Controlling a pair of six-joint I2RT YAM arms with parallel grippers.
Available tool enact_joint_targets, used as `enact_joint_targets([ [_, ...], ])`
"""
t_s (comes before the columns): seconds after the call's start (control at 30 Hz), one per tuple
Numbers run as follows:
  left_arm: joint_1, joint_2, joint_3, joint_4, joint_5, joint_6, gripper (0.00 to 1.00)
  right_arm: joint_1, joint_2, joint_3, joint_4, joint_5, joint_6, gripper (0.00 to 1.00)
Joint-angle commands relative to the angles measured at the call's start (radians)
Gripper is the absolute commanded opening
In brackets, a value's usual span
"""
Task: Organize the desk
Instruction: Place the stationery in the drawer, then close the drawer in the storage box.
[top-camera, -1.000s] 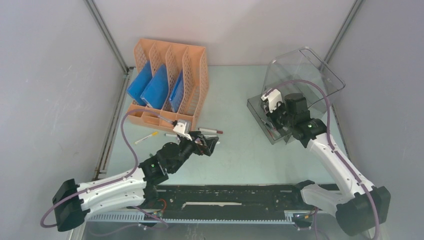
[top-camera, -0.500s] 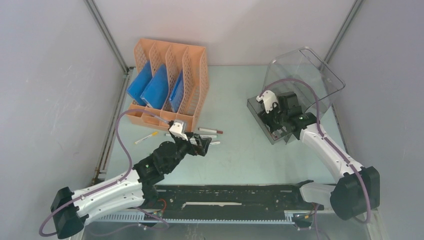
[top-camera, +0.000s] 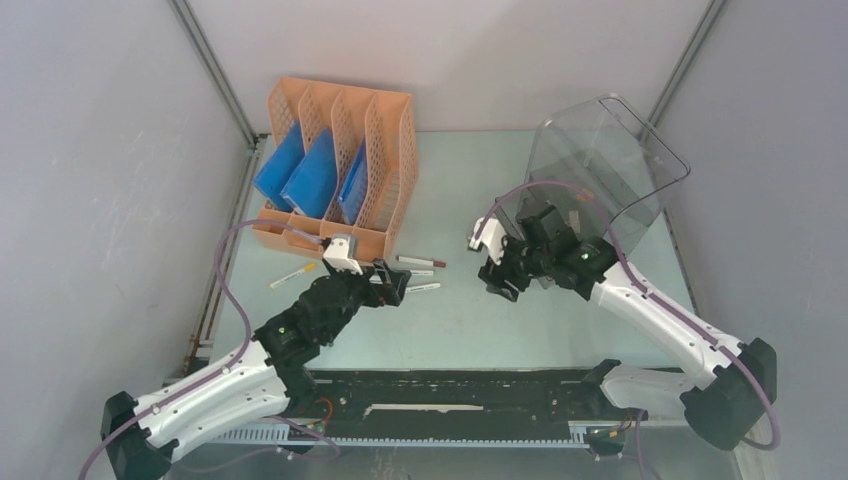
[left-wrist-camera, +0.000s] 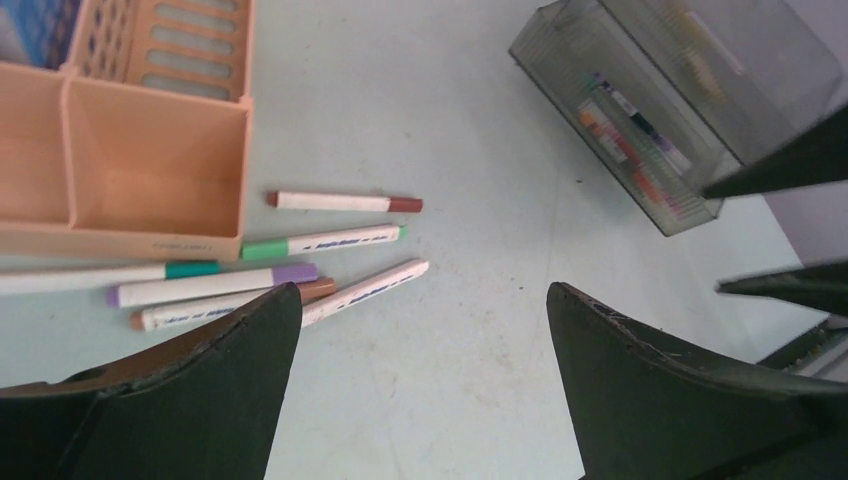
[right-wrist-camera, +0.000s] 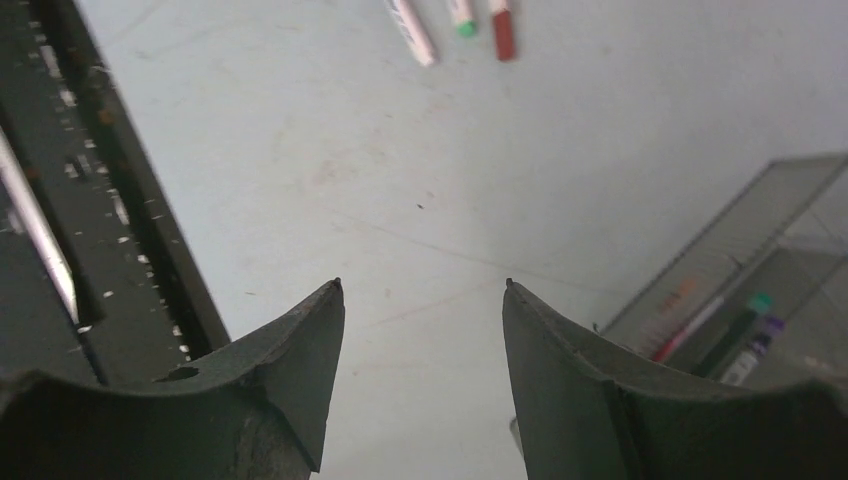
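Note:
The desk (top-camera: 470, 200) is a pale mint-green top. Several markers (top-camera: 421, 263) lie loose on it in front of the orange rack. In the left wrist view they show as a red-capped marker (left-wrist-camera: 345, 203), a green one (left-wrist-camera: 320, 242), a purple one (left-wrist-camera: 215, 287) and a white one (left-wrist-camera: 365, 290). My left gripper (top-camera: 395, 284) hovers high over them, open wide and empty (left-wrist-camera: 425, 290). Over bare desk (right-wrist-camera: 350, 130) in the middle, to the right of the markers, my right gripper (top-camera: 495, 279) is open with nothing between its fingers (right-wrist-camera: 422, 283).
An orange file rack (top-camera: 335, 165) with blue folders stands at the back left. A clear drawer box (top-camera: 600, 170) sits at the right, its drawer (left-wrist-camera: 640, 140) holding pens. A yellow-tipped pen (top-camera: 292, 276) lies left of the markers. A black rail (right-wrist-camera: 100, 200) edges the near side.
My right gripper came out of the drawer box, opened, and swung left to the desk's middle. My left arm shifted slightly left and back over the markers, still open.

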Motion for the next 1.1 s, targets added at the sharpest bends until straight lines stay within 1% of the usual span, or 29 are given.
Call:
enact_joint_targets([
  [0.0,0.025,-0.023,0.057,-0.097,-0.053,-0.038,1.0,0.068,-0.046,0.01,-0.011,-0.026,-0.014,0.66],
  [0.13,0.04,-0.016,0.085,-0.112,-0.108,0.007,1.0,0.099,-0.043,-0.001,-0.008,-0.015,-0.02,0.66],
  [0.23,0.06,0.006,0.077,-0.05,-0.115,0.049,1.0,0.111,-0.017,-0.007,-0.004,-0.003,-0.027,0.66],
  [0.3,0.09,0.043,0.08,-0.005,-0.087,0.068,1.0,0.108,0.01,-0.008,-0.005,-0.008,-0.031,0.65],
  [0.33,0.117,0.066,0.087,0.012,-0.052,0.07,1.0,0.1,0.026,-0.009,-0.007,-0.014,-0.032,0.65],
  [0.47,0.291,0.174,0.133,0.067,0.179,0.04,1.0,0.045,0.078,-0.008,-0.016,-0.049,-0.046,0.64],
  [0.53,0.351,0.225,0.152,0.085,0.254,0.036,1.0,0.01,0.103,-0.008,-0.022,-0.066,-0.054,0.63],
  [0.63,0.407,0.274,0.18,0.088,0.338,0.033,1.0,-0.027,0.128,-0.009,-0.041,-0.11,-0.068,0.63],
  [0.73,0.443,0.305,0.211,0.077,0.451,0.027,1.0,-0.042,0.143,-0.009,-0.036,-0.105,-0.064,0.62],
  [0.83,0.479,0.318,0.231,0.073,0.545,-0.054,1.0,-0.054,0.15,-0.009,-0.023,-0.081,-0.054,0.59],
  [0.87,0.488,0.322,0.239,0.07,0.584,-0.074,1.0,-0.057,0.151,-0.009,-0.018,-0.073,-0.048,0.56],
  [0.9,0.498,0.327,0.256,0.058,0.624,-0.086,1.0,-0.06,0.151,-0.01,-0.012,-0.069,-0.041,0.54],
  [0.97,0.508,0.338,0.315,-0.032,0.688,-0.083,1.0,-0.06,0.146,-0.009,-0.002,-0.059,-0.027,0.5],
  [1.07,0.51,0.348,0.438,-0.182,0.737,-0.028,0.99,-0.061,0.134,-0.008,0.018,-0.03,-0.004,0.42],
])
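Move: About 9 cm ahead of the left hand, 3 cm to its right and some 16 cm below lies the brown marker. The green marker is about 8 cm ahead and 1 cm right of that hand, the pale marker 5 cm ahead and 2 cm right, the organizer's nearest pocket 12 cm ahead and 7 cm left. From the right hand the brown marker lies 9 cm ahead and 14 cm left, the open drawer 12 cm ahead and 10 cm right. Reaching forward about 8 cm with fingers wide open, the left hand drifts left on the way, then swings back right and rises as it tips some 10 degrees down, coming over the brown marker. The empty right hand eases back and left a little, then returns while sinking about 5 cm beside the open drawer, its fingers partly closing on nothing. ##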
